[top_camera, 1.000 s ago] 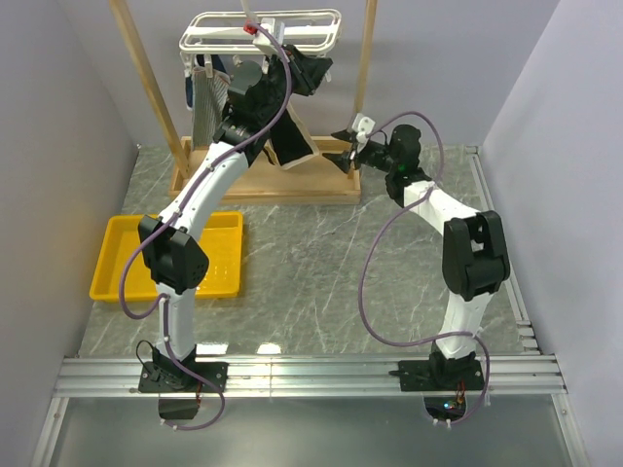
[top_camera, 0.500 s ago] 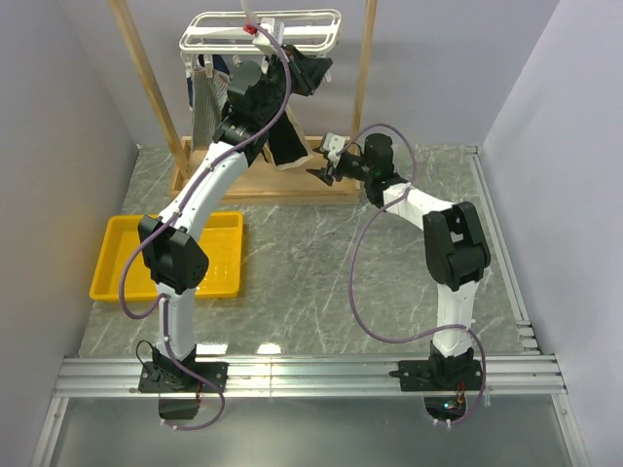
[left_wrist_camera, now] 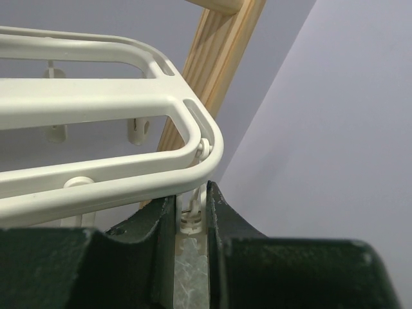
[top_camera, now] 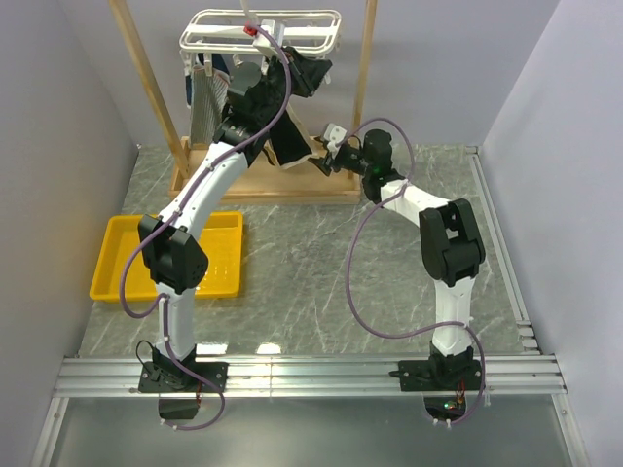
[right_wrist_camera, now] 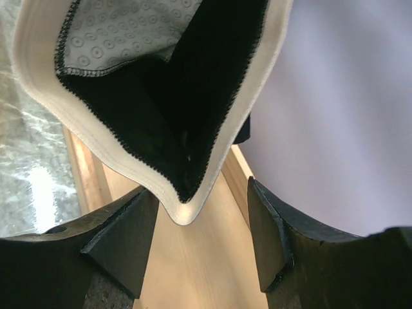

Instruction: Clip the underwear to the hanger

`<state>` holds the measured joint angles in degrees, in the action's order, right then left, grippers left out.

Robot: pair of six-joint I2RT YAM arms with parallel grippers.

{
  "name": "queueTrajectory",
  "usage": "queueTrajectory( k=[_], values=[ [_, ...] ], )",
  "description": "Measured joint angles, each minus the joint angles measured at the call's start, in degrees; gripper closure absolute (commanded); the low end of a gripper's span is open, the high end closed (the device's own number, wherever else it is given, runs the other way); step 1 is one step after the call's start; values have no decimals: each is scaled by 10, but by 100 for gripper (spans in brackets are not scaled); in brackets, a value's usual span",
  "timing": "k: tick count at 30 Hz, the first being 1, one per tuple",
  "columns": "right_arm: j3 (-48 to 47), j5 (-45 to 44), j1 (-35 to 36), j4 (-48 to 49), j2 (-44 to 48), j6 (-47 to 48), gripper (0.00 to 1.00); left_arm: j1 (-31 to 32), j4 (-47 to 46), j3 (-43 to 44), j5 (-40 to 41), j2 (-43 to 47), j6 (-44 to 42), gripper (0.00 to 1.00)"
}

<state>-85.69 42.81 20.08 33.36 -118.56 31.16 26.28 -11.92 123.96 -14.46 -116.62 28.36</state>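
Observation:
The white hanger hangs high in the wooden frame. My left gripper is raised to its right corner and shut on a small white clip dangling under the hanger's rim. The black underwear with its beige waistband hangs below, its top hidden behind the left arm. My right gripper is open at its lowest corner. In the right wrist view the folded waistband tip dips between my open fingers, touching neither.
A wooden frame stand carries the hanger; its base board lies under my right gripper. A grey striped garment hangs at the hanger's left. A yellow tray sits on the marble table at the left.
My right arm has swung left and brought its open gripper in under the underwear's waistband corner. The left arm has kept still, shut on the clip.

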Motion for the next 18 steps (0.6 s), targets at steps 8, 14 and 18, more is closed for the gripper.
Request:
queueTrajectory(
  k=[8, 14, 18],
  values=[
    [-23, 2, 2, 1, -22, 2, 86, 0, -7, -2, -7, 0, 0, 100],
    [-24, 3, 1, 11, -24, -26, 100, -3, -7, -17, -12, 2, -2, 100],
    [-24, 3, -3, 17, -18, -65, 100, -9, -7, -41, -21, 13, -5, 100]
  ],
)
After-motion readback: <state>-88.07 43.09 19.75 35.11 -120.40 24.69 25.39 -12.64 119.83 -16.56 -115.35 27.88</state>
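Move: The waistband's hanging corner on the underwear is between the right gripper's open fingers, about 1 cm ahead and 1 cm left of the hand point, at its height. The underwear's middle hangs roughly 8 cm left, 1 cm ahead and 6 cm higher; the hanger's right clip is nearly straight above, some 25 cm up. The same waistband corner lies about 25 cm straight below the left hand. Ease the right gripper barely 1 cm forward and a touch left onto the waistband's hanging corner, then shut the fingers from about two-thirds open to pinch it, lifting slightly once shut. Meanwhile keep the left fingers on the hanger's right clip and, late on, draw it down about 2 cm towards the waistband. ##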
